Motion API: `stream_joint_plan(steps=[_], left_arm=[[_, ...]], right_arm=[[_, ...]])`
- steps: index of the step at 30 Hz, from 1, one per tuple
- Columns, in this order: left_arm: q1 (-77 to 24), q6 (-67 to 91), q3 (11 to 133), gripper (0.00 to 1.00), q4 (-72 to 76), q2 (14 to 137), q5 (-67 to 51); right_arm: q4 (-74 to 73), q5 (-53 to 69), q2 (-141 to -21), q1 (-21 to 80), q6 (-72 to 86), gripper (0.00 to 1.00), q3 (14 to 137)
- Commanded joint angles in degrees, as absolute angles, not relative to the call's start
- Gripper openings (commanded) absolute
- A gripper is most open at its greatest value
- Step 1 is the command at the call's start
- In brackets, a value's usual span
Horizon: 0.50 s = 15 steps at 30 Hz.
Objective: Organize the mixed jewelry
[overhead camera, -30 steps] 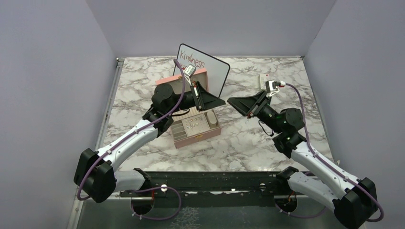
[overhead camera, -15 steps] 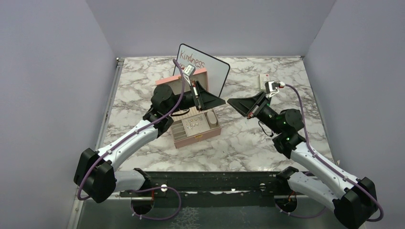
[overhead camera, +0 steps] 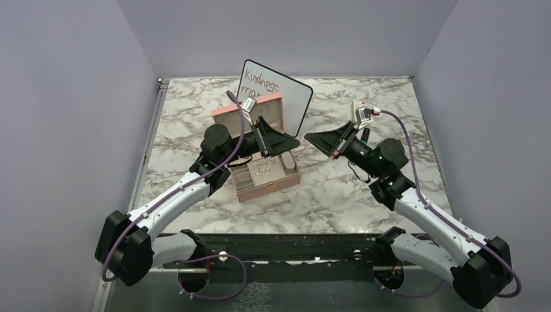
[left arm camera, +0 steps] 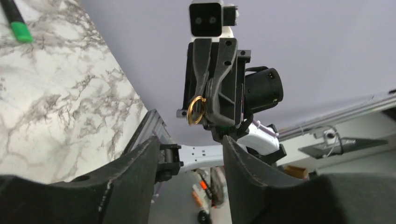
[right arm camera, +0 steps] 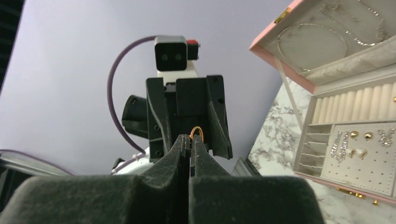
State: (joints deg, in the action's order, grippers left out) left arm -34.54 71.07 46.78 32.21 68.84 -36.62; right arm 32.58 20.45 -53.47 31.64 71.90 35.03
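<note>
My right gripper is shut on a small gold ring, which sticks out past its tips. In the top view the right gripper hangs in the air facing my left gripper, tip to tip with a small gap, above the open pink jewelry box. My left gripper is open and empty. Its view shows the ring in the right gripper ahead. Earrings sit in the box tray. Tiny gold bits lie on the table by the box front.
A white board with red writing leans behind the box lid. A green-capped marker lies on the marble table. Grey walls enclose the table at the back and both sides.
Both arms have shifted a little to the left, and the right wrist has swung further back. The right gripper still holds the ring, and the left stays open.
</note>
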Motion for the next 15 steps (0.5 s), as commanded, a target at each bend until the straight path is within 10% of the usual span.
stream_joint_plan(steps=[1, 15], left_arm=[[-32.09, 68.18, 40.8, 0.61, 31.91, 61.73, -29.61], [-25.75, 43.48, 45.22, 0.91, -14.12, 46.44, 8.47]], right_arm=[[18.57, 19.98, -56.37, 31.39, 65.73, 0.03, 41.96], [3.67, 17.69, -72.95, 32.28, 48.75, 0.01, 53.14]])
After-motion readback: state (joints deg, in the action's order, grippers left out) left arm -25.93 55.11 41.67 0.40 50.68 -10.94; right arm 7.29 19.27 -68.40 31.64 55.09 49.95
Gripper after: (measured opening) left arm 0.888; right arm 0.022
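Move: The right hand holds a gold ring. The jewelry box's ring rolls lie about 15 cm ahead of it, 15 cm left and 30 cm below, with another gold ring on them some 12 cm left of the hand. The earring panel is nearer, about 6 cm ahead and 12 cm left; the oval compartment is 9 cm ahead and 5 cm left. From the left hand, the rolls are about 16 cm ahead, 13 cm left and 30 cm down. Keeping the gold ring pinched in its shut fingertips, the right hand sinks about 8 cm and reaches about 5 cm forward, edging left, towards the ring rolls as its fingers tip down. The empty left hand backs away to the left about 11 cm, also sinking and going forward, swings counter-clockwise, tips its fingers down and spreads its already parted fingers wide. ##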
